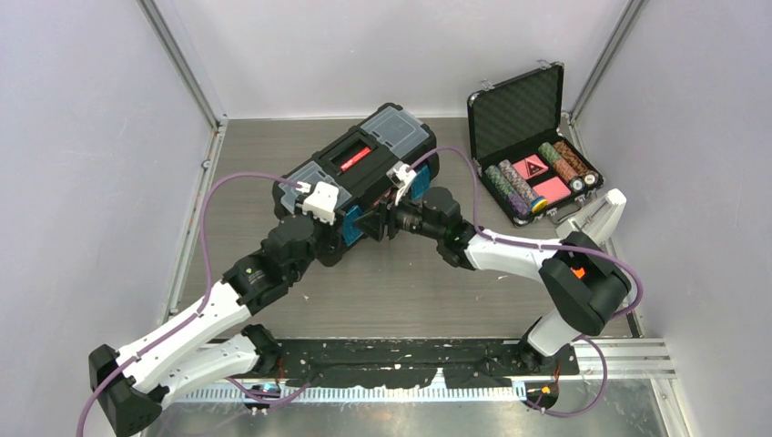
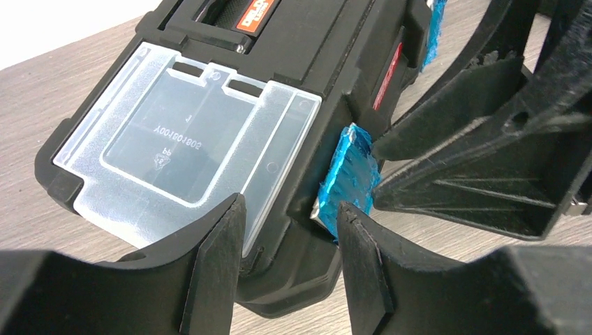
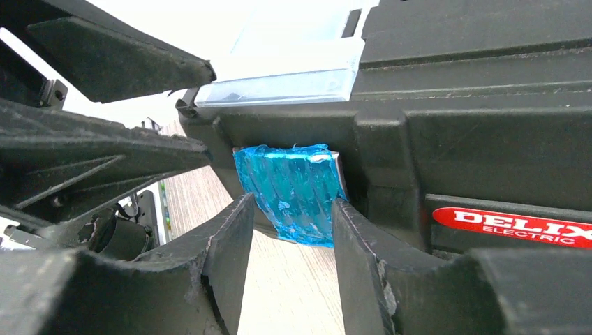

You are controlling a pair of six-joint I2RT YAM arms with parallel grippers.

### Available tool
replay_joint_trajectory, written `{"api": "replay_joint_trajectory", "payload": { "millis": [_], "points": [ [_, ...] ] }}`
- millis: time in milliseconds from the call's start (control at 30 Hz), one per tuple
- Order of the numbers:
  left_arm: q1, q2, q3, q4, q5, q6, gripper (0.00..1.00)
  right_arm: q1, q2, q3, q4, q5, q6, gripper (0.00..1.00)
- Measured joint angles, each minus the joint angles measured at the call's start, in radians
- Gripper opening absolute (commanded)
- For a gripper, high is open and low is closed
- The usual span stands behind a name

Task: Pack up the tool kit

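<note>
The tool kit [image 1: 364,168] is a black toolbox lying slantwise at mid-table, lid down, with a red handle [image 1: 355,157] on top. Its clear compartment lid [image 2: 188,146] fills the left wrist view. My left gripper [image 2: 290,213] [image 1: 335,238] is open, its fingers astride the box's near corner beside a blue latch [image 2: 349,178]. My right gripper [image 3: 292,202] [image 1: 369,223] is open too, pointing at the same blue latch [image 3: 293,188]. The latch shows in the gap just past the fingertips. One right finger [image 2: 447,160] lies against the latch's edge. No hand tools show.
An open black foam-lined case of poker chips [image 1: 537,155] stands at the back right. Grey walls and metal frame posts [image 1: 187,73] close in the table on three sides. Purple cables [image 1: 228,182] loop over both arms. The two grippers are nearly touching at the box's front.
</note>
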Motion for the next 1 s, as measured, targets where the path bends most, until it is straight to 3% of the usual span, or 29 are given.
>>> {"api": "replay_joint_trajectory", "payload": {
  "millis": [233,533,1000],
  "points": [
    [0.000,0.001,0.002,-0.021,0.020,0.000,0.45,0.002,0.020,0.065,-0.120,0.003,0.011,0.49],
    [0.000,0.041,0.043,-0.035,0.077,0.002,0.23,0.006,0.032,0.087,-0.257,0.029,0.010,0.49],
    [0.000,0.220,0.151,-0.082,0.084,0.013,0.19,0.005,0.043,0.087,-0.277,0.048,0.010,0.50]
  ]
}}
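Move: The toolbox's near blue latch is about 3 cm ahead, 4 cm right and 3 cm below the left hand. From the right hand it lies roughly 2 cm ahead, 3 cm left and 2 cm down. The near clear lid is some 9 cm ahead and 5 cm left of the left hand, 3 cm lower. The far blue latch is about 11 cm ahead, 11 cm right and 2 cm below the right hand. Right hand sinks 4 cm along the near latch, half open, while left moves 3 cm right towards it, closing partway. ##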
